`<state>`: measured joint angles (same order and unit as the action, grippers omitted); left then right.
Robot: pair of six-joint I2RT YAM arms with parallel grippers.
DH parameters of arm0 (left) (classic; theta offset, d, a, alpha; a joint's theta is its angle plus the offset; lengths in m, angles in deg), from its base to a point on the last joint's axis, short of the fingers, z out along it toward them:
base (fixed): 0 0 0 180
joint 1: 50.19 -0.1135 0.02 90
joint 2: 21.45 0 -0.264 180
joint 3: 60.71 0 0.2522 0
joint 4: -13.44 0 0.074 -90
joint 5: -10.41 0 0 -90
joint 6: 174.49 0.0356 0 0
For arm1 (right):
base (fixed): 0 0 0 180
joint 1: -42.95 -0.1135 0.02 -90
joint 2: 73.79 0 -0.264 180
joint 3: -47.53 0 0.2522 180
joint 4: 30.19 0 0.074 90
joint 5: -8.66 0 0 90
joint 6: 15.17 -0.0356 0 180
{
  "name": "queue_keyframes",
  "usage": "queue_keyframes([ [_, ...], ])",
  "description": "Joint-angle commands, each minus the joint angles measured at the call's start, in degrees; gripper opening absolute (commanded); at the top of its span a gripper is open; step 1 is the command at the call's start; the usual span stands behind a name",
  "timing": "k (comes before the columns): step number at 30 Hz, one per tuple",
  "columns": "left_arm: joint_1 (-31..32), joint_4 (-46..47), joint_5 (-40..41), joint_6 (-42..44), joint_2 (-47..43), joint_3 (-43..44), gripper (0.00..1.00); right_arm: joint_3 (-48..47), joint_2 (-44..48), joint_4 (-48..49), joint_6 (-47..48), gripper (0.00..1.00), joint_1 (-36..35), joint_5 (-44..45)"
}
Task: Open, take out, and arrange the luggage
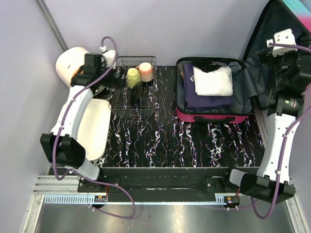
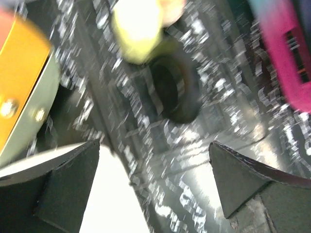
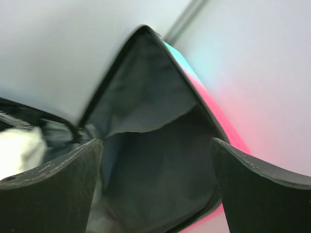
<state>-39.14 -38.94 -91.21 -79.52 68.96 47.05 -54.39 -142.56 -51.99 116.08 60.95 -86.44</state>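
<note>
The luggage (image 1: 210,117) lies open at the back right of the table, pink shell down, its lid (image 1: 274,26) standing up against the wall. Folded purple cloth (image 1: 209,97), a white towel (image 1: 212,80) and a black item (image 1: 210,65) lie inside. My right gripper (image 1: 266,60) hovers open beside the raised lid; in the right wrist view its gripper (image 3: 155,187) faces the dark grey lining (image 3: 155,145), holding nothing. My left gripper (image 1: 103,80) is open above the table left of the wire basket; the left wrist view of it (image 2: 155,182) is blurred and shows nothing between the fingers.
A wire basket (image 1: 121,104) holds a yellow-green roll (image 1: 132,77), a pink roll (image 1: 145,72) and a black roll (image 1: 136,94). A white-and-orange round box (image 1: 70,63) stands at the back left. A white oval tray (image 1: 95,126) lies under the left arm.
</note>
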Motion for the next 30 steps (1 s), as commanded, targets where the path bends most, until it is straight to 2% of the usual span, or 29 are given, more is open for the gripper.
queue_keyframes([
  [1, -9.88, -12.10, 1.67, 1.79, -7.94, -6.87, 0.99, 0.08, 5.13, -6.55, -6.97, 1.00, -0.07, -15.87],
  [6, -14.56, -15.09, 8.53, 8.64, -13.94, -22.35, 0.99, 2.99, 6.98, -8.67, -8.56, 1.00, -0.07, -19.77],
  [8, -15.79, -15.53, 8.02, 9.09, -15.00, -26.56, 0.97, 4.66, 7.42, -8.23, -8.38, 1.00, -0.07, -20.21],
  [13, -15.97, -16.06, 7.22, 9.27, -11.24, -31.23, 0.94, 6.07, 7.34, -7.96, -8.82, 1.00, -0.16, -21.18],
  [17, -15.88, -14.05, 1.44, 8.83, -8.50, -33.52, 0.91, 6.07, 6.64, -8.40, -8.74, 1.00, -0.16, -20.91],
  [21, -15.80, -11.58, 0.02, 8.83, -6.83, -35.37, 0.88, 6.51, 6.11, -8.84, -8.30, 1.00, -0.16, -20.65],
  [24, -15.79, -9.21, 1.59, 8.56, -5.60, -36.86, 0.75, 7.04, 5.84, -8.93, -8.47, 1.00, -0.33, -20.65],
  [27, -15.79, -7.71, 1.08, 7.95, -2.97, -36.43, 0.54, 7.65, 5.06, -8.49, -8.30, 1.00, -0.60, -20.21],
  [28, -15.79, -7.53, 0.46, 7.51, -2.00, -35.56, 0.41, 7.83, 4.62, -8.40, -8.21, 1.00, -0.77, -20.12],
  [30, -15.62, -7.45, -0.78, 5.07, -1.29, -34.50, 0.33, 7.83, 4.09, -8.32, -7.95, 1.00, -0.95, -19.69],
])
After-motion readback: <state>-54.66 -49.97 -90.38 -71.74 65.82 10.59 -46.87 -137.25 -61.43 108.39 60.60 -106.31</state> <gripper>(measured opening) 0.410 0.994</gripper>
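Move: Below the left hand, the tray's right rim lies some 17 cm back, 11 cm left and 23 cm down; the wire rack is about 4 cm ahead and 8 cm right, the drawer box 6 cm ahead and 18 cm left. From the right hand, the white towel is around 10 cm ahead, 11 cm left and 42 cm below, on purple clothes 7 cm ahead and 14 cm left; the open lid stands 8 cm ahead, 12 cm right. Sinking about 22 cm and drawing back 17 cm, the left hand swings left early on, tips its fingers some 40 degrees downward and begins closing them late, astride the tray's right rim. The right hand, wide open, shifts left past the lid's inside, turning counter-clockwise, then sinks and tips down towards the towel. ##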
